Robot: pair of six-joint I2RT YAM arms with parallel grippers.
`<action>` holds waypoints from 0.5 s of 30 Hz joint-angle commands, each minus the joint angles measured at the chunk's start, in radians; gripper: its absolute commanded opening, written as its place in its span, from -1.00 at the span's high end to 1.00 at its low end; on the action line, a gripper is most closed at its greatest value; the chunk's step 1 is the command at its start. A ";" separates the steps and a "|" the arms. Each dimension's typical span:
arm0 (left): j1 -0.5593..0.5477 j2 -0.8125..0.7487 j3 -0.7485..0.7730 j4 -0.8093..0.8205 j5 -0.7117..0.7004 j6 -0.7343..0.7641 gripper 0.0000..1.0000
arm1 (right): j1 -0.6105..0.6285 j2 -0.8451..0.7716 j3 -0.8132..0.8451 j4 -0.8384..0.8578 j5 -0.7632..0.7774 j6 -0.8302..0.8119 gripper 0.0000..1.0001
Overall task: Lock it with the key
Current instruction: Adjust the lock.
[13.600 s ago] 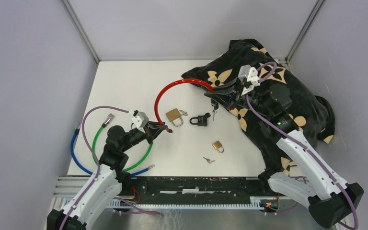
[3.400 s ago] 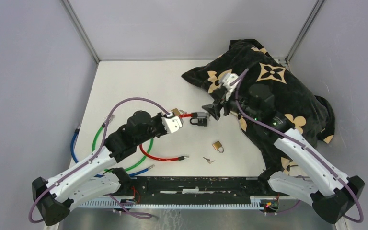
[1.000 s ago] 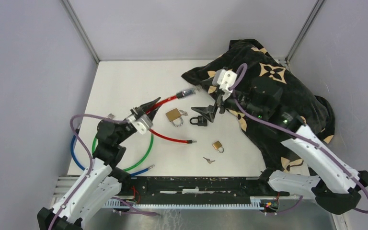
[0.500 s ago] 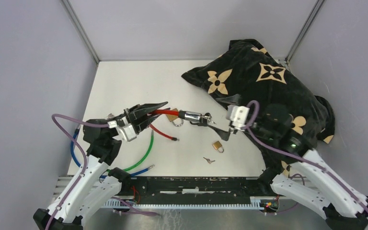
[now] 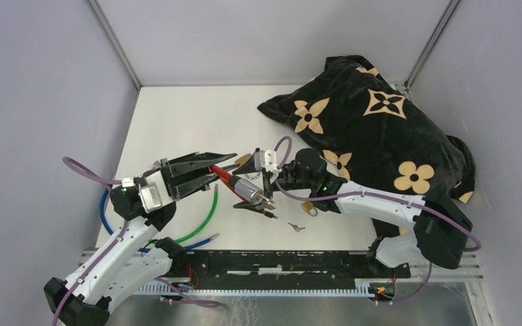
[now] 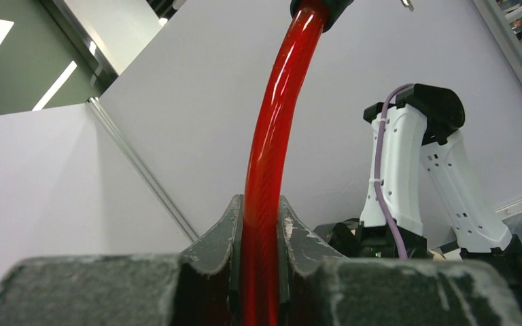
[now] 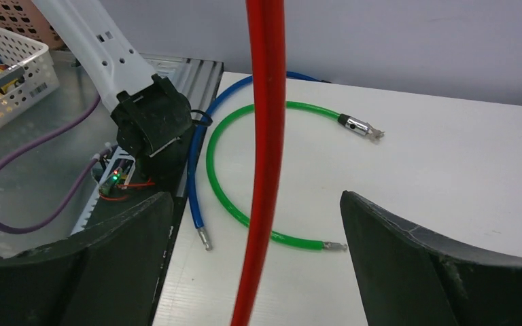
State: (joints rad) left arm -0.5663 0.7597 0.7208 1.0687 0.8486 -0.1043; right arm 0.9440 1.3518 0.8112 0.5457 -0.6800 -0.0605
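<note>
My left gripper [image 5: 221, 168] is shut on a red cable [image 5: 219, 172], which runs up between its fingers in the left wrist view [image 6: 266, 163]. The cable's silver and black lock head [image 5: 247, 189] hangs above the table. My right gripper [image 5: 253, 187] is open, with its jaws on either side of the cable near that head. In the right wrist view the red cable [image 7: 265, 136] passes between the wide-apart fingers [image 7: 387, 251] without touching them. A small key [image 5: 297, 227] and a small brass padlock [image 5: 308, 206] lie on the table. A larger brass padlock [image 5: 244, 159] is partly hidden. The black padlock is hidden.
A green cable [image 5: 207, 210] and a blue cable [image 5: 109, 219] lie at the near left and also show in the right wrist view, the green one [image 7: 245, 210] and the blue one [image 7: 194, 176]. A black flowered pillow [image 5: 380, 115] fills the back right. A white basket [image 7: 13, 61] stands off the table.
My right gripper has swung left and now straddles the red cable by its lock head. The lock head has dropped nearer the front. My left gripper still holds the cable.
</note>
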 commanded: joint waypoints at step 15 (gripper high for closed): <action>-0.051 -0.023 0.005 0.073 -0.051 0.003 0.96 | 0.035 0.199 0.183 0.168 0.137 0.162 0.94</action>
State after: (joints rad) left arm -0.6128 0.7574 0.7128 1.1236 0.8467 -0.0967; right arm 0.9916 1.5791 0.9276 0.6651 -0.5888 0.0910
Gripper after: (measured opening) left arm 0.199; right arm 0.202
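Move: The right hand is open, its fingers pointing left; the hanging stretch of red hose is about 5 cm to its left, 1 cm ahead and 2 cm lower. The lock cylinder with its key is about 20 cm above, 4 cm to the right and level fore and aft. The big brass padlock lies some 8 cm ahead, 2 cm right and 24 cm below. From the left hand, that hanging stretch is roughly 18 cm below, 2 cm back and 2 cm left. Right hand reaches about 5 cm left, slightly forward and down, and pinches the hanging red hose; left keeps hold. ##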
